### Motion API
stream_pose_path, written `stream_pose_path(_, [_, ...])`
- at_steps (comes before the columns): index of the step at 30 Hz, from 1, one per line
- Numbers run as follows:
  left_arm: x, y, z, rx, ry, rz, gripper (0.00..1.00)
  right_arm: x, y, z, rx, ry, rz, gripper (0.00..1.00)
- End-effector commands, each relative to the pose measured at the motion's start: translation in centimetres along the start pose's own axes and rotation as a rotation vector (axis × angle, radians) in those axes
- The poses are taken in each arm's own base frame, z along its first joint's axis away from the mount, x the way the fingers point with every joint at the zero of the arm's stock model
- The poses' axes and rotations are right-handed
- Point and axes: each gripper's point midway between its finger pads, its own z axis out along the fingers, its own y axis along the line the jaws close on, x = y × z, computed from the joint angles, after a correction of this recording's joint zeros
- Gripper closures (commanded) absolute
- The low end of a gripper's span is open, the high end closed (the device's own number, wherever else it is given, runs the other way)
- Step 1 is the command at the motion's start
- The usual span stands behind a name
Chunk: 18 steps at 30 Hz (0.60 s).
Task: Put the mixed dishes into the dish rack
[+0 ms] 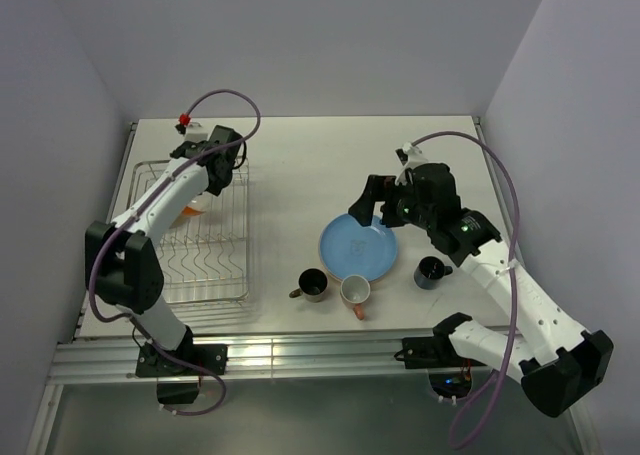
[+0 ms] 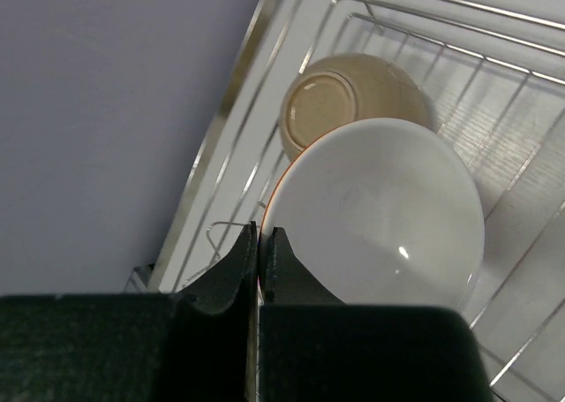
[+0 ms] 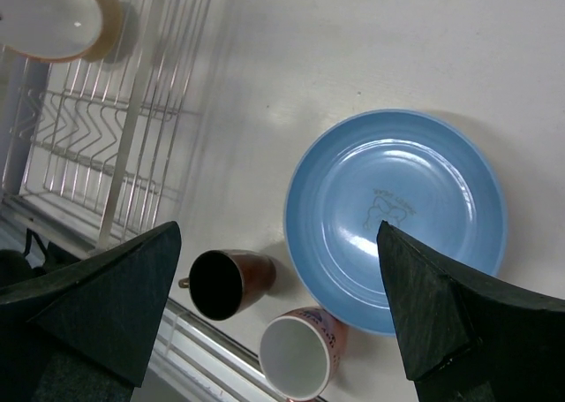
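My left gripper (image 2: 263, 236) is shut on the rim of a cream bowl with an orange outside (image 2: 380, 216), held over the dish rack (image 2: 494, 66). Just beyond it a cream bowl (image 2: 353, 102) lies in the rack with its base facing the left wrist camera. From above, the left gripper (image 1: 205, 182) sits over the far part of the rack (image 1: 215, 265). My right gripper (image 3: 278, 234) is open and empty above the blue plate (image 3: 397, 216); in the top view it (image 1: 385, 203) hovers over the plate's (image 1: 358, 247) far edge.
Three mugs stand on the table near the plate: dark brown (image 1: 312, 284), pinkish-orange (image 1: 355, 291) and dark blue (image 1: 431, 272). The first two touch or nearly touch the plate's near edge. An aluminium rail (image 1: 300, 353) runs along the table's front.
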Motion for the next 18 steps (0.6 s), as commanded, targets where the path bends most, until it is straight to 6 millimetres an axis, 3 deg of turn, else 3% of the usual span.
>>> stream_pose_path(1, [-1.2, 0.0, -0.9, 0.056, -0.011, -0.063, 1.00, 0.2, 1.3, 0.7, -0.101, 0.003, -0.050, 0.00])
stream_pose_path(3, [-1.8, -0.3, -2.3, 0.169, -0.022, -0.138, 1.00, 0.5, 1.9, 1.2, -0.142, 0.031, -0.051, 0.00])
stream_pose_path(4, [-1.5, -1.5, -3.3, 0.280, 0.006, -0.154, 1.00, 0.7, 2.5, 1.3, -0.173, 0.048, -0.045, 0.00])
stream_pose_path(5, [-2.7, -0.9, -4.7, 0.350, -0.031, -0.221, 1.00, 0.6, 2.8, 1.7, -0.185, 0.060, -0.034, 0.00])
stream_pose_path(7, [-2.7, -1.3, -6.5, 0.470, -0.037, -0.261, 1.00, 0.6, 3.6, 2.0, -0.218, 0.079, 0.004, 0.00])
stream_pose_path(8, [-3.1, -1.2, -8.6, 0.594, -0.050, -0.306, 1.00, 0.7, 4.5, 2.3, -0.265, 0.103, 0.017, 0.00])
stream_pose_path(12, [-3.0, -2.1, -13.2, 0.873, -0.094, -0.362, 1.00, 0.7, 7.1, 2.7, -0.396, 0.170, 0.082, 0.00])
stream_pose_path(16, [-2.1, -2.9, -17.8, 1.033, -0.140, -0.361, 1.00, 0.3, 8.5, 3.3, -0.353, 0.187, 0.042, 0.00])
stream_pose_path(18, [-2.0, -3.0, -18.9, 1.050, -0.151, -0.372, 1.00, 0.2, 9.6, 3.6, -0.319, 0.207, 0.025, 0.00])
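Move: The left hand pinches the white bowl's rim over the dish rack, whose middle is about 14 cm below and 4 cm back; the first bowl lies in the rack some 4 cm left of that hand, 11 cm down, level fore and aft. From the open right hand the held bowl is about 40 cm left, 8 ahead, 9 lower; the blue plate is 4 ahead, 2 left, 22 down, and the black mug 9 back, 14 left, 19 down. With the bowl's rim still pinched, the left hand dips about 1 cm, then swings right some 12 cm and up about 8, drawing back around 6 cm, away from the first bowl, while the wrist rolls its left side down and turns clockwise, so that the fingers come round from pointing left to pointing ahead. Meanwhile the right hand, fingers wide open, travels about 8 cm left over the plate towards the held bowl, sinking slightly as it turns some 15 degrees counter-clockwise and tips down, touching nothing. ##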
